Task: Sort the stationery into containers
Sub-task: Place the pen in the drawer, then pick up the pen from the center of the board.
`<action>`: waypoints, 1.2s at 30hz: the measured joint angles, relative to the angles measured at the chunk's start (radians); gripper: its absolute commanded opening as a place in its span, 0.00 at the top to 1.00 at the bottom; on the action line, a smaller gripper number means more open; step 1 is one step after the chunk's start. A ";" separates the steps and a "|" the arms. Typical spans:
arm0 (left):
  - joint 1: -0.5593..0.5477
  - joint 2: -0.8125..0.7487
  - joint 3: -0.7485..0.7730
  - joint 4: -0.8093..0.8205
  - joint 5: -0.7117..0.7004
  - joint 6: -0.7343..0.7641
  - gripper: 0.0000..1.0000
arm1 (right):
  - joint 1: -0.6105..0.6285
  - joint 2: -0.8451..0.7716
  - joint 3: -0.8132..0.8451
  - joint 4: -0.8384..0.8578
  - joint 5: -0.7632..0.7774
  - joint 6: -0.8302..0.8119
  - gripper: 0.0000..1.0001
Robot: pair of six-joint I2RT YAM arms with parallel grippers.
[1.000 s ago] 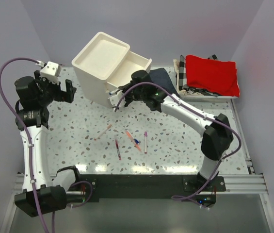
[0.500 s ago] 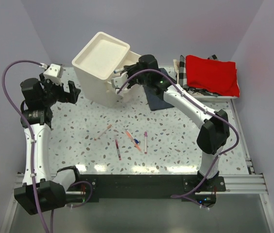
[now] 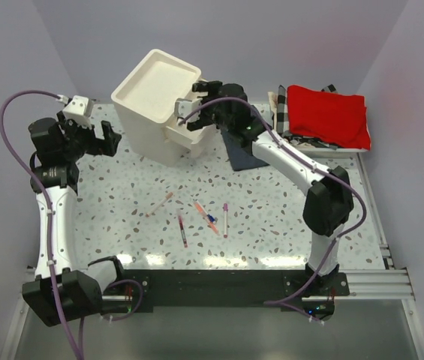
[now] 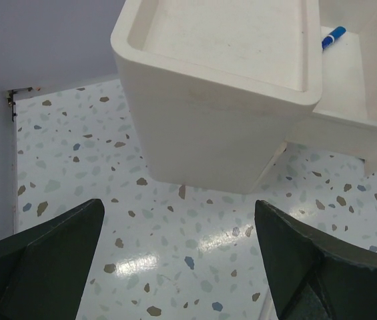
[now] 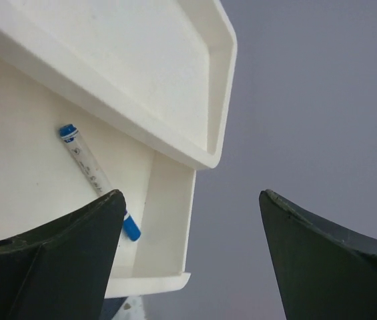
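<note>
The cream-white drawer unit point(image 3: 142, 135) stands at the back of the table with its top drawer point(image 5: 169, 220) pulled out. A blue-capped pen point(image 5: 93, 175) lies loose on that drawer's floor, and it also shows in the left wrist view as the blue-capped pen point(image 4: 332, 37). My right gripper point(image 3: 187, 107) hovers over the drawer, open, nothing between its fingers point(image 5: 190, 193). My left gripper point(image 3: 110, 139) is open and empty left of the unit point(image 4: 221, 100), above bare tabletop. Pink and red pens point(image 3: 182, 229) point(image 3: 225, 219) point(image 3: 159, 203) lie mid-table.
A dark blue folded cloth point(image 3: 243, 148) lies right of the unit, under my right arm. A checkered basket point(image 3: 279, 112) holding red cloth point(image 3: 328, 112) sits at the back right. Another pink pen with a small blue piece point(image 3: 205, 215) lies among the pens.
My right gripper rose from the unit's lower front to the open top drawer with the blue-capped pen, then opened. The pen now lies in the drawer. The left arm barely shifted.
</note>
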 measured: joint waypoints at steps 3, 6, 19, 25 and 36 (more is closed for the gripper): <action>0.000 -0.003 -0.002 0.000 0.000 0.002 0.00 | 0.000 -0.094 -0.001 -0.037 -0.002 0.162 0.16; -0.002 -0.004 -0.006 -0.002 0.000 0.008 0.00 | -0.006 -0.241 -0.011 -0.198 -0.090 0.267 0.21; -0.009 -0.010 -0.024 0.018 -0.008 0.013 0.00 | 0.099 -0.272 -0.396 -0.955 -0.272 -0.149 0.41; -0.009 -0.023 -0.025 0.018 -0.014 0.013 0.00 | 0.185 -0.241 -0.486 -0.969 -0.187 -0.349 0.46; -0.009 -0.030 -0.034 0.008 -0.036 0.017 0.00 | 0.227 -0.098 -0.487 -0.878 -0.118 -0.467 0.60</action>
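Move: The right hand is empty and open right over the drawer, which lies about 15 cm below it and only 2 cm farther out. The pink-capped pen it goes for is on the table, some 28 cm back, 7 cm right and 32 cm below. The orange pen lies about 6 cm to the left of that pen, the small blue marker 4 cm to its left, and the red pen 13 cm left and 3 cm nearer. From the left hand the pink-capped pen is about 15 cm back, 37 cm right and 30 cm below. The right hand first climbs about 7 cm to clear the drawer, already drawing back, then sweeps back towards the base and plunges to the pink-capped pen, ending some 26 cm back, 28 cm lower and 7 cm farther right. On the way the wrist swings through about 75 degrees, from pointing forward-left to nearly straight down, while the fingers narrow from wide to less than half open, ending a few centimetres above the pen's far end without gripping it. ##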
